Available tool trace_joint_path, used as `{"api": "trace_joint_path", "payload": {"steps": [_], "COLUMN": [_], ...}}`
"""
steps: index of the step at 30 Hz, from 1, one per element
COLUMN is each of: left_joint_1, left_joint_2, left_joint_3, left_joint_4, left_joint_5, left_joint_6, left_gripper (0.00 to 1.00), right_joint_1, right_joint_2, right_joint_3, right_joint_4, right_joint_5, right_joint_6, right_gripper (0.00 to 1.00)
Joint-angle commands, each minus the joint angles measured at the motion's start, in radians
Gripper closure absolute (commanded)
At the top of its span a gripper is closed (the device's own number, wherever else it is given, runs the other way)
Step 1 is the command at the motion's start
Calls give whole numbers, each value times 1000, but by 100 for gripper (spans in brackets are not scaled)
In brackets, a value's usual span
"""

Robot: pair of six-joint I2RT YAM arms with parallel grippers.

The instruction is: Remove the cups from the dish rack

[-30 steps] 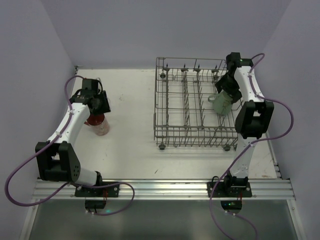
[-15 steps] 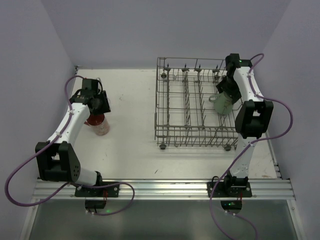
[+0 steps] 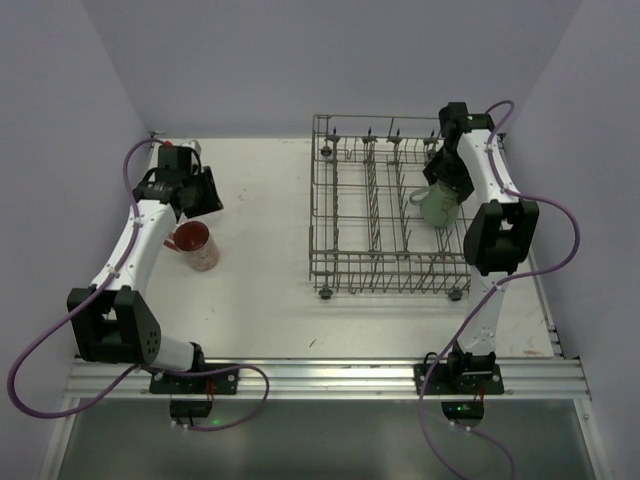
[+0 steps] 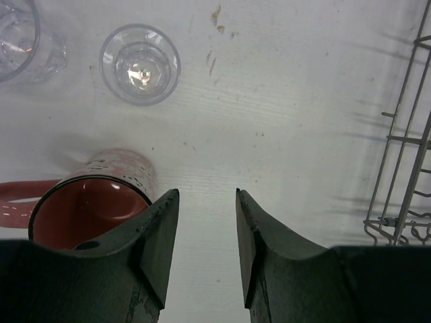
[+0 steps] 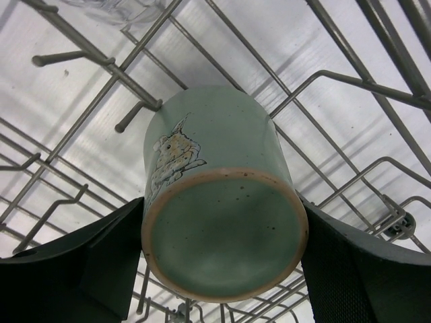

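The grey wire dish rack (image 3: 345,215) stands right of the table's middle. Inside its right end, a pale mint-green mug (image 3: 438,205) sits bottom-up toward the wrist camera. My right gripper (image 3: 447,183) is shut on it, and both fingers press its sides (image 5: 222,229). On the table at the left, a pink-red cup (image 3: 196,244) stands upright. My left gripper (image 3: 192,192) hangs open just behind it, holding nothing (image 4: 207,195). The left wrist view shows the red cup (image 4: 87,205) beside the left finger, with two clear tumblers (image 4: 139,64) (image 4: 19,33) farther off.
Rack tines (image 5: 138,101) and wires (image 5: 350,77) surround the mug closely. Something of clear glass (image 5: 114,8) shows at the top edge of the right wrist view. The rack's corner (image 4: 404,155) lies to the right of my left gripper. Walls enclose the table on three sides.
My right gripper has closed from wide open onto the mint-green mug and shifted slightly to the left. My left gripper has drawn back off the red cup, which now shows in full.
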State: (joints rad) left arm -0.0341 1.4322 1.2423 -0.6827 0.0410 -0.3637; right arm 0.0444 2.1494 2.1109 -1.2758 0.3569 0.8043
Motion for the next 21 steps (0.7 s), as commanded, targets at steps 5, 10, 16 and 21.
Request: {"api": "trace_joint_path", "payload": {"steps": [5,10,16,21], "left_joint_1": [3,3,3,-18], "left_joint_2": [-16,-6,0,30], "left_joint_3": [89,144,92,58], "left_joint_4": [-15,-31,63,192], "left_joint_5": [76,153,382,572], "left_joint_6": [-41,-78,-190,-359], "left_gripper": [57,57,57,57], "right_joint_1": [9,9,9,9], "right_joint_2": [-135,-196,-263,-279], "right_joint_3": [75,78,60,64], "right_joint_4": [75,96,153,155], "right_joint_5": [-50,-82,-131,-159], "right_joint_6": [-46,-63,-88,-93], "right_gripper": [100,100,100,100]}}
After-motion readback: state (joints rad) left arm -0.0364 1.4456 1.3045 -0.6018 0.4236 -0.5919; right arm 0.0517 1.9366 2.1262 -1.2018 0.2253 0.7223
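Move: Still in the rack, the green cup is already gripped by the right hand; from there the rack's left side lies about 29 cm to the left, roughly level fore and aft and 4 cm lower, and a clear glass some 7 cm ahead, 6 cm down. From the empty left hand the green cup is about 50 cm to the right, 4 cm ahead and slightly lower; the pink cup stands 5 cm back, 5 cm left and 7 cm below. Lifting the green cup almost straight up out of the rack, the right hand climbs some 10 cm with its grip unchanged, easing about 2 cm left and tilting its fingers forward. Meanwhile the left hand, empty and part open, leaves the pink cup: first up about 5 cm, then swinging some 7 cm right towards the rack and the green cup, rolling about 25 degrees so its fingers swing towards the right. ##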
